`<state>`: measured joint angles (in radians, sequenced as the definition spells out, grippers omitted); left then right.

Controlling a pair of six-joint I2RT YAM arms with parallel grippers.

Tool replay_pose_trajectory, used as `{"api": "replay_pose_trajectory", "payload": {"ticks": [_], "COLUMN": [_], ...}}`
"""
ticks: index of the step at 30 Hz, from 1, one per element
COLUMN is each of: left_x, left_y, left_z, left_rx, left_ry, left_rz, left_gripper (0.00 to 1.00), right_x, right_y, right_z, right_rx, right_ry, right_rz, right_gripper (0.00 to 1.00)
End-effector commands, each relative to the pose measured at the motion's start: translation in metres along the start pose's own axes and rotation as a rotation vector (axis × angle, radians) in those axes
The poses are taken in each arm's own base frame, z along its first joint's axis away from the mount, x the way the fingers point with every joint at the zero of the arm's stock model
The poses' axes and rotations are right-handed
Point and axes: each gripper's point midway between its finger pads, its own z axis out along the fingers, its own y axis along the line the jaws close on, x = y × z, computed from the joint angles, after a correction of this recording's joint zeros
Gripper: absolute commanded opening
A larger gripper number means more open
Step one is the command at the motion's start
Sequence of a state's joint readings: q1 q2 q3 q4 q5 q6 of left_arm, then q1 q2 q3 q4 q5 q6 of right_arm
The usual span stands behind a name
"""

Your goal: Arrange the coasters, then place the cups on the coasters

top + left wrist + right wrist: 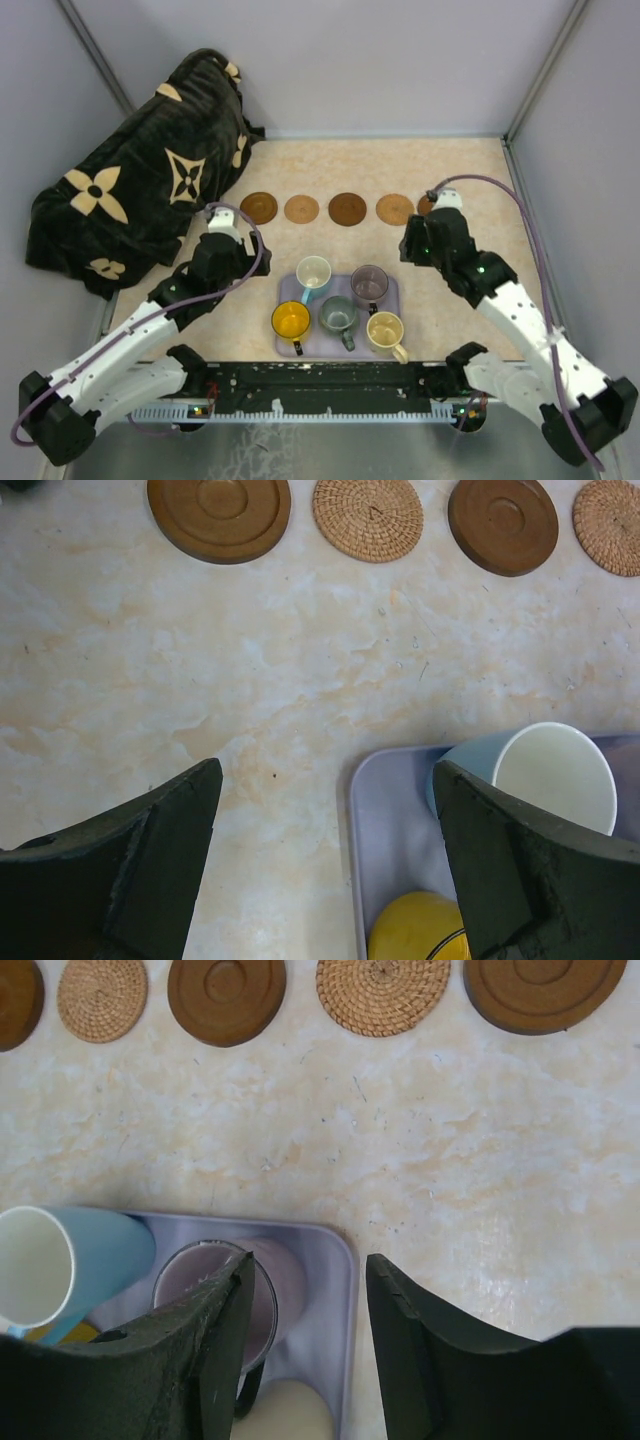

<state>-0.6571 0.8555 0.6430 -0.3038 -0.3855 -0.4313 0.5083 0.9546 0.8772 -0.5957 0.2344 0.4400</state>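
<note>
Several round brown coasters lie in a row at the back: dark [258, 208], woven tan [301, 209], dark [347, 209], tan [394, 209]; a further one [425, 205] is half hidden behind my right arm. The cups stand on the lavender tray [392, 290]: white and blue [313, 272], purple-grey [369, 283], yellow-orange [291, 320], grey-green [338, 315], cream [385, 329]. My left gripper [325, 780] hangs wide open over the table by the tray's left edge. My right gripper [310, 1265] is open and empty above the tray's right corner, behind and to the right of the purple-grey cup [270, 1280].
A black plush bag [140, 200] with tan flower marks fills the back left corner. Grey walls close in the table on three sides. The arm bases and a black rail [330, 380] run along the near edge.
</note>
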Motion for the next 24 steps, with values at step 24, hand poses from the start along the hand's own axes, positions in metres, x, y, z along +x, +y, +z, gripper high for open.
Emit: {"api": "replay_pose_trajectory", "payload": {"ticks": [24], "left_x": [0.056], "left_y": [-0.021], "left_z": [-0.017], "left_rx": [0.042], "left_ry": [0.057], "left_rz": [0.03], "left_gripper": [0.92], "right_x": [0.08], "right_y": [-0.001], "right_z": [-0.081], "right_rx": [-0.213], "right_ry": [0.14], "right_rz": [0.096], "right_gripper": [0.49]}}
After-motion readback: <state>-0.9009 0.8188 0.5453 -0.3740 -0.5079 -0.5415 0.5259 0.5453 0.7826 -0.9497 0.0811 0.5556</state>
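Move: The yellow cup lies about 10 cm back and 7 cm to the right of the left hand, some 11 cm below; the blue cup stands level ahead and 12 cm to that hand's right. The cream cup lies roughly 14 cm back, 6 cm left and 13 cm below the right hand; from that same hand the purple cup is 3 cm back and 10 cm left, the grey-green one 10 cm back and 16 cm left. The cream cup is what the right hand draws back towards, about 10 cm, rising slightly before sinking again, its left side rolling up and fingers tipping a little further down, still half open. Towards the yellow cup the left hand comes back some 5 cm, slightly right, then sinks about 4 cm, fingers staying wide open; neither hand touches a cup. ##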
